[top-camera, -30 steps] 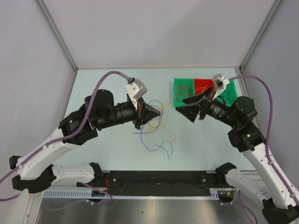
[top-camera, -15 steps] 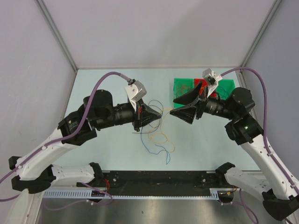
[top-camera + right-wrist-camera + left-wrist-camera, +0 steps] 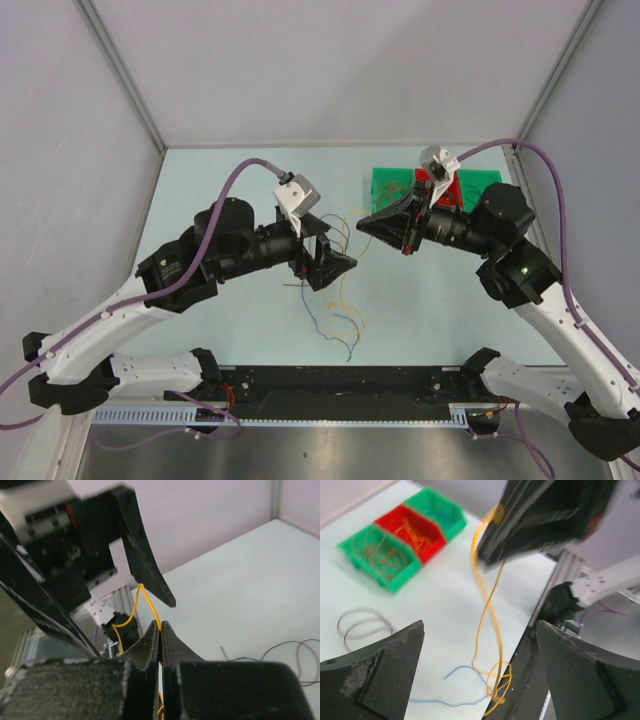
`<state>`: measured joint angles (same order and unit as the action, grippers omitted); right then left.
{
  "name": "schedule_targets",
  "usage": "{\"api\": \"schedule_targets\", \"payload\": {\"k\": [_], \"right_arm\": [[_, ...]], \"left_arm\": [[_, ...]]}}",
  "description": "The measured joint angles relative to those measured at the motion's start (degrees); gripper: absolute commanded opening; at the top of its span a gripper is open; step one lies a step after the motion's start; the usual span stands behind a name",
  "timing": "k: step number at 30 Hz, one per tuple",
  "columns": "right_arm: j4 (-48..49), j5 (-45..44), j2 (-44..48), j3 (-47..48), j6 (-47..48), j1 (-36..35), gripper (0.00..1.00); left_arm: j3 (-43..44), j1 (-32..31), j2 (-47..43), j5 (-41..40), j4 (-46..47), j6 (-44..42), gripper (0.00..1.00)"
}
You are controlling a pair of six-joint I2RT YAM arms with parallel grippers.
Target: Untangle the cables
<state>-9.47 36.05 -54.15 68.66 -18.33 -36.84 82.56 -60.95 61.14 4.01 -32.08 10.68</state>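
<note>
My right gripper (image 3: 360, 222) is shut on an orange cable (image 3: 134, 606) and holds it above the table, the strand pinched at the tips of my right gripper (image 3: 160, 625). The orange cable (image 3: 486, 600) hangs down to a small tangle with a blue cable (image 3: 462, 672) near the table's front edge. My left gripper (image 3: 336, 252) stands open just left of it, its wide jaws on either side of the hanging strand without touching it. A dark cable (image 3: 338, 226) loops on the table behind. The orange and blue cables (image 3: 343, 312) trail toward the near edge.
A row of bins stands at the back right: green (image 3: 393, 184), red (image 3: 433, 181), green (image 3: 486, 179), with cables inside. In the left wrist view a grey looped cable (image 3: 362, 625) lies near the bins (image 3: 395, 577). The black front rail (image 3: 340, 380) borders the table.
My left gripper opened and let go of the cables. My right gripper moved left and shut on the orange cable. The tangle on the table shifted toward the front.
</note>
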Motion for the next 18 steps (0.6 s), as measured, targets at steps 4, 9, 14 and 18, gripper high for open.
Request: {"api": "schedule_targets", "payload": {"k": [4, 9, 14, 18], "right_arm": [[-3.9, -8.2, -3.7, 7.8, 1.4, -0.2, 0.00], [-10.2, -19.3, -11.0, 21.1, 4.4, -1.6, 0.00], [-14.4, -27.5, -16.4, 30.4, 6.8, -3.5, 0.00], [-16.5, -31.3, -18.1, 33.5, 7.8, -3.7, 0.00]], "left_arm": [[-8.2, 0.1, -2.2, -6.5, 1.1, 2.2, 1.00], [-21.9, 0.1, -6.9, -10.5, 3.0, 6.4, 1.00], [-33.1, 0.1, -9.7, -11.6, 7.3, 9.2, 0.99], [-38.5, 0.1, -8.9, -13.1, 11.6, 9.9, 0.91]]}}
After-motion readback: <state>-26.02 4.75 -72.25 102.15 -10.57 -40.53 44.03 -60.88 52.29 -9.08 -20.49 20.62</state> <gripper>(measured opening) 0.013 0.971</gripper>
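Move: Below the left hand, already open and empty, the blue cable lies about 40 cm down on the table, roughly straight under it and 1 cm to its right; the dark cable is some 23 cm ahead, 2 cm right, equally low. The right hand holds the orange cable; from it the red box is about 33 cm ahead, 26 cm right and 40 cm down, the left green box 33 cm ahead, 15 cm right. Keeping its closed pinch on the orange cable, the right hand draws it out of the remaining tangle, forward about 10 cm and up about 9 cm in one slanting sweep that eases off at the end, swinging its fingers some 30 degrees clockwise so that they point more forward. The left hand, already free of the orange cable, drops away from it by about 21 cm towards the table and the cables left there, drifting some 4 cm left and staying wide open, while its wrist turns moderately. ##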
